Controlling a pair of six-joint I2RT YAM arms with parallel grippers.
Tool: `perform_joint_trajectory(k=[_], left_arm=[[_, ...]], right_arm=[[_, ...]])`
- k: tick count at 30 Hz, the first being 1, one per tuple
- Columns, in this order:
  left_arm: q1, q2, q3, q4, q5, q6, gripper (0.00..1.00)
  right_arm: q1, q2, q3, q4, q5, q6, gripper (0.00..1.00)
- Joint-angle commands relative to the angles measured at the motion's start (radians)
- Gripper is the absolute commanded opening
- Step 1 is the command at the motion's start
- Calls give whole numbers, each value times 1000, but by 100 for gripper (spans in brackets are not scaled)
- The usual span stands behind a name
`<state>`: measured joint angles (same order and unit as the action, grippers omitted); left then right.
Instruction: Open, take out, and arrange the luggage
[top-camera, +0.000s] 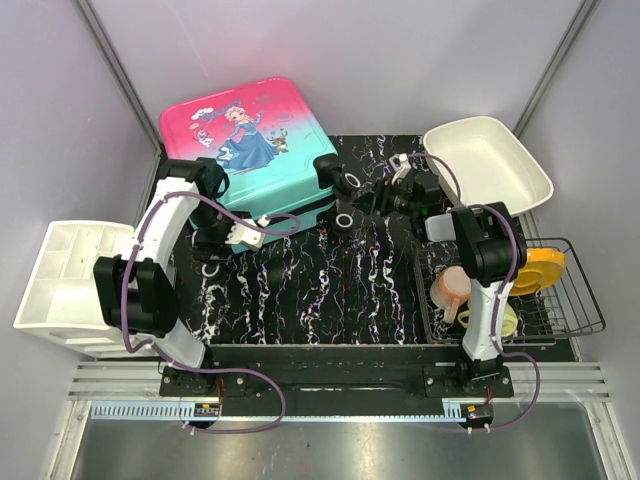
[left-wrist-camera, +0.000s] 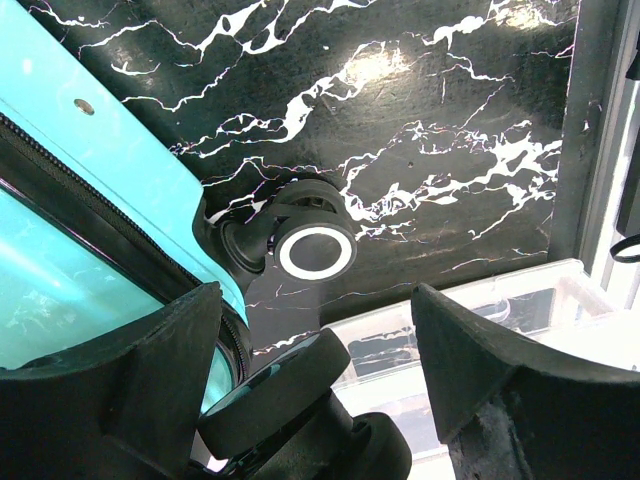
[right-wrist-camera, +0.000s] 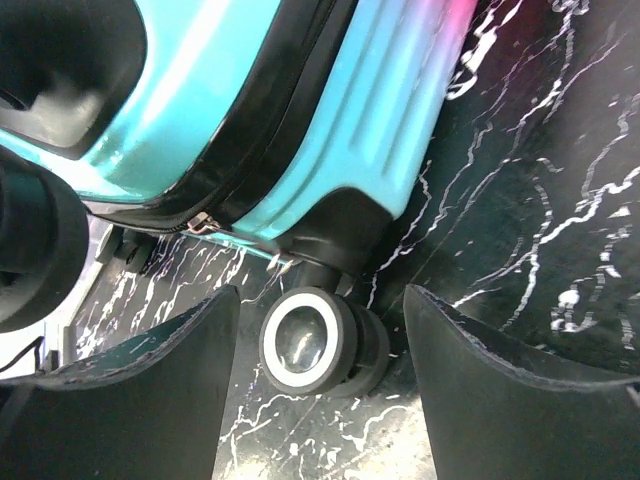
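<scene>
The luggage (top-camera: 250, 140) lies flat at the back left of the black marble table (top-camera: 330, 290), princess print up, lid down on the shell. My left gripper (top-camera: 232, 238) is at its near left corner, open. In the left wrist view one black wheel (left-wrist-camera: 270, 392) sits low between the spread fingers (left-wrist-camera: 120, 380) of my left gripper (left-wrist-camera: 315, 298), with another wheel (left-wrist-camera: 316, 250) beyond, beside the teal shell (left-wrist-camera: 60, 280). My right gripper (top-camera: 372, 195) is at the wheel end. Seen from the right wrist, my right gripper (right-wrist-camera: 320, 300) is open astride a white-ringed wheel (right-wrist-camera: 305, 345), not touching it, below the teal shell (right-wrist-camera: 300, 100) and its zipper.
A white oval tub (top-camera: 490, 160) stands at the back right. A wire dish rack (top-camera: 575, 310) at the right holds an orange plate (top-camera: 545, 270) and a pink cup (top-camera: 450, 290). A white compartment organiser (top-camera: 70, 270) sits off the table's left edge.
</scene>
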<state>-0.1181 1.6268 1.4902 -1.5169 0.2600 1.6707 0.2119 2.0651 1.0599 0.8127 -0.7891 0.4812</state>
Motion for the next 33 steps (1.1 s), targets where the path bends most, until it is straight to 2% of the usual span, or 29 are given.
perform_joint_trajectory(k=[1,13,17,22,24,25,28,31,32,33], left_arm=[[52,71,5,21,-113,-46,81],[52,77,12,20,-114,-66,81],[51,82,15,20,-110,-77,81],[51,85,24,20,-110,-78,81],[52,85,24,20,-111,-80,81],[51,85,22,20,-111,-80,81],[51,85,18,20,-113,-80,81],[52,88,19,21,-116,-78,81],[51,90,22,21,-117,-78,81],[52,93,25,21,-119,-77,81]], right_arm=[[46,23,37,118,0,62,76],[99,122,127,192,-22,69,76],[115,130,138,203,-27,69,73],[136,130,123,215,-21,80,64],[136,128,115,221,-9,85,56],[136,127,114,224,-1,86,46],[136,121,107,226,-7,82,30],[132,104,91,217,2,76,17],[124,92,86,206,10,82,7],[119,86,77,194,22,80,1]])
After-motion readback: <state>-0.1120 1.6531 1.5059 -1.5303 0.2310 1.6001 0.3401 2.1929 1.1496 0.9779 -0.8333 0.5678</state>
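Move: The suitcase's zipper pull at its near right corner lies about 7 cm to the left of the right gripper, 1 cm back and level with it. The upper wheel is some 3 cm left, 2 cm ahead and 8 cm above this gripper; the lower wheel about 4 cm left, 3 cm back and 6 cm below. From the left gripper, the zipper pull lies some 30 cm right, 10 cm ahead and 5 cm lower. Bring the open right gripper about 7 cm left, staying level, in between the upper and lower wheels to the suitcase's corner, easing off as it nears and turning some 10 degrees counter-clockwise. Over the last stretch shut the fingers nearly all the way, pinching the zipper pull between the fingertips. ##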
